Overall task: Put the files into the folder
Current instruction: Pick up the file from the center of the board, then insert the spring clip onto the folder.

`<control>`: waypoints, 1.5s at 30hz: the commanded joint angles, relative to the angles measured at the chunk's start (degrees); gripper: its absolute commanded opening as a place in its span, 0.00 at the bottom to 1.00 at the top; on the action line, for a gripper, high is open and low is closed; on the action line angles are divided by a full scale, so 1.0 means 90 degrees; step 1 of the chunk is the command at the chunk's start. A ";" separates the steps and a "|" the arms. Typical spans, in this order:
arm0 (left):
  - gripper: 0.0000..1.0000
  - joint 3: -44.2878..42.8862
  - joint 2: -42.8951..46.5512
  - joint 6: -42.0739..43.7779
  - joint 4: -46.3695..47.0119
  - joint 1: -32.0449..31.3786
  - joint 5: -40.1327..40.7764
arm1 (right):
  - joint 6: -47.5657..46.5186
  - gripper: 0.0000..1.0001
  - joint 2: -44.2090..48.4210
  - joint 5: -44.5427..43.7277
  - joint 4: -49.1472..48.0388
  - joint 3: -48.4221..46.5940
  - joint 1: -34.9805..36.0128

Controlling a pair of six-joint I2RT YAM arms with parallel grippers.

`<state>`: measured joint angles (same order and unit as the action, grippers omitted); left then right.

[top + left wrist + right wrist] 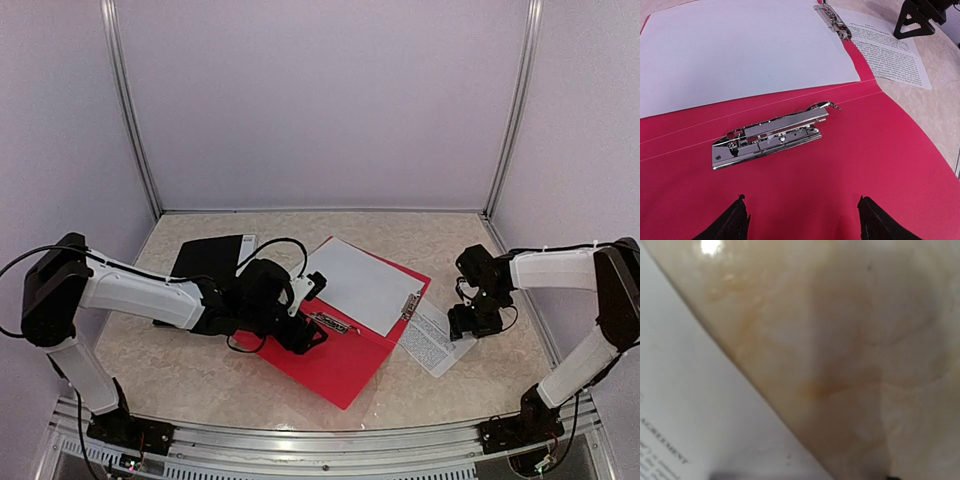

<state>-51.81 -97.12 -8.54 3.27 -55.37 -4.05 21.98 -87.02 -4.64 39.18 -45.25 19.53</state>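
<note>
The red folder [340, 365] lies open on the table, with a metal clip [770, 135] on its near half. One blank white sheet of the files [362, 285] rests on its far half. A printed sheet [436, 342] lies on the table against the folder's right edge, beside a second clip [833, 21]. My left gripper [802, 216] hovers open just above the red cover near the first clip, with nothing between its fingers. My right gripper [472, 324] is low over the printed sheet's [685, 410] right edge, open, with only paper and table beneath it.
A black board or folder [210, 258] with a white sheet edge lies at the back left, behind my left arm. The marbled table [200, 370] is enclosed by pale walls with metal posts [130, 110] at the back corners.
</note>
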 commanded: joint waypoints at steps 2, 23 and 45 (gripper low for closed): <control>0.73 0.0122 0.0272 0.0146 0.0139 -0.0046 0.0028 | -0.0142 0.69 -0.0428 0.0418 0.0025 0.0128 -0.0108; 0.73 -0.0180 0.0196 0.0264 -0.0144 -0.0046 0.0191 | -0.0217 0.01 0.0185 -0.0210 0.0402 -0.0264 -0.0106; 0.99 -0.1185 0.0391 -0.0646 -0.0140 0.0462 0.0331 | -0.0668 0.00 0.1578 -0.0612 0.0873 -0.3145 0.0829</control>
<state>-58.28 -95.44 -10.52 1.15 -54.00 3.05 18.33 -73.45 -15.94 51.05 -72.05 22.76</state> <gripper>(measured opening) 0.987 0.004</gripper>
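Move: The printed file lies right under the right gripper, its middle about 5 cm to the left and level with it, barely 1 cm below the open fingertips. From that hand, the folder's outer clip is roughly 9 cm to the left and 8 cm farther out; the white sheet on the red folder is some 19 cm to the left and 12 cm ahead. From the left gripper, the printed file is about 24 cm to its right, level with it and 7 cm lower. Shut the right gripper fully on the right-hand part of the printed file, keeping the hand down almost in place, then lift the pinched sheet about 21 cm while carrying it some 7 cm forward, tipping the fingers outward about 30 degrees. Late on, raise the left gripper about 5 cm and 4 cm forward over the red folder, spreading its fingers wide. ##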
